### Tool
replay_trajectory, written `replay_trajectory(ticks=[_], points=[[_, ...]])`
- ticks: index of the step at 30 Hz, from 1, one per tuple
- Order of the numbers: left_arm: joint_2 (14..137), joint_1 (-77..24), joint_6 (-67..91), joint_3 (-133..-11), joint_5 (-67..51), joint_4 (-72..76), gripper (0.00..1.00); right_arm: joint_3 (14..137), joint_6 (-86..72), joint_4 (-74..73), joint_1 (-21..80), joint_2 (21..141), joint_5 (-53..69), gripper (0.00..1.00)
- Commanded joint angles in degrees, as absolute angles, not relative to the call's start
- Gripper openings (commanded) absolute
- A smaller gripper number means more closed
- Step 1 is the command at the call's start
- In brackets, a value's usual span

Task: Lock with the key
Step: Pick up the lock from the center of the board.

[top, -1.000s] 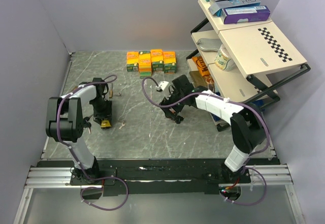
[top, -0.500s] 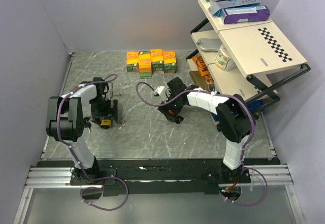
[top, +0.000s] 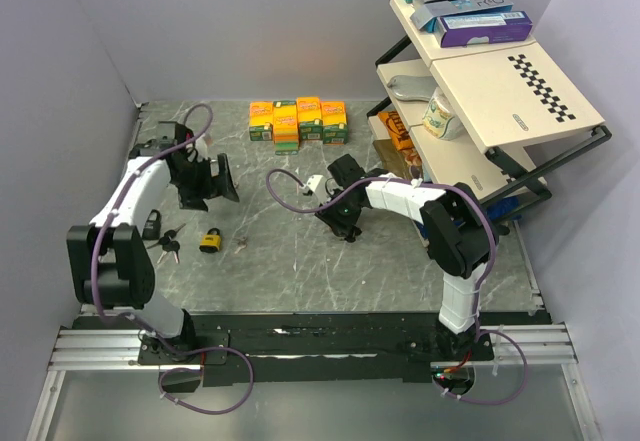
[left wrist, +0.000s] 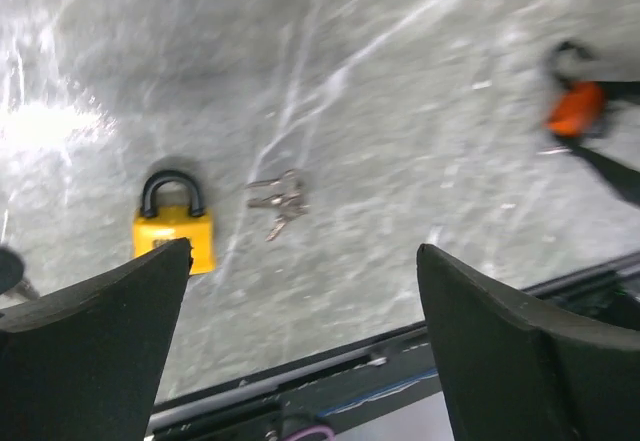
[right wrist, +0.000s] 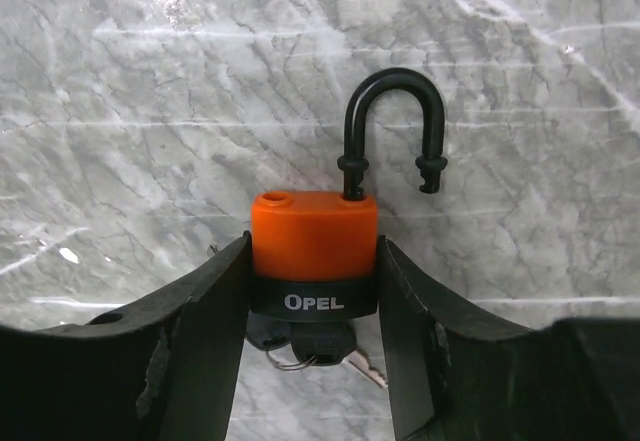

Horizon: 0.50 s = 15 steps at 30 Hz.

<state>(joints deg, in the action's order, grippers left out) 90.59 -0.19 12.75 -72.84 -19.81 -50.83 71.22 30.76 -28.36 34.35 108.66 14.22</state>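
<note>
An orange padlock [right wrist: 314, 246] with a black base marked OPEL has its black shackle [right wrist: 392, 126] open. A black-headed key [right wrist: 330, 341] on a ring sits in its bottom. My right gripper [right wrist: 314, 266] is shut on the padlock body, low over the table at centre [top: 345, 223]. A yellow padlock [top: 210, 242] with its shackle closed lies on the table, also in the left wrist view [left wrist: 173, 223]. Silver keys [left wrist: 278, 201] lie beside it. My left gripper [top: 207, 183] is open and empty, raised behind the yellow padlock.
Black-headed keys [top: 168, 249] and a dark object [top: 150, 226] lie at the left. Orange and yellow boxes [top: 298, 121] stand at the back. A slanted shelf rack [top: 480, 111] with boxes stands at the right.
My left gripper has let go of the yellow padlock, lifted and moved back, now open. My right gripper has lowered and closed on the orange padlock.
</note>
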Motion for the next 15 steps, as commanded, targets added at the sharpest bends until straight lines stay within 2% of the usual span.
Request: replay_trajectory(ticks=[1,2,4,12,15], points=[[85.71,2.54,12.31,-74.97,-29.78,-48.0,0.96,70.93,32.96,-28.3,34.1,106.97,15.89,0.29],[85.17,3.24,11.0,-74.97,-31.1,-47.38,0.96,71.19,33.13,-28.56,34.1,106.18,17.3,0.14],[82.54,4.04,9.68,-74.62,-35.67,-44.76,0.96,71.8,33.4,-29.44,34.1,103.46,21.59,0.0],[66.92,6.15,-11.75,-65.59,-55.08,-33.32,0.97,77.6,33.57,-37.34,33.49,91.6,44.27,0.0],[61.29,5.1,-25.36,-61.28,-64.49,-33.48,0.99,79.89,33.66,-40.25,33.57,88.87,51.91,0.0]])
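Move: The orange lock lies at the right hand's own point, flat on the board and already between its pads. Its keys are about 3 cm right and 2 cm back. The loose keys lie some 20 cm left and 4 cm nearer the base, and the yellow lock about 26 cm left and 4 cm back. From the left hand the orange lock is roughly 22 cm right, 1 cm back and 11 cm below. The orange lock, still pinched by its body, is lifted off the board by the right hand, some 10 cm up with a drift back and left, fingertips swinging left towards the other hand by about 20 degrees. The empty left hand, kept open, rises about as far, ending a little back and right, its fingers tipping up and rightwards. ##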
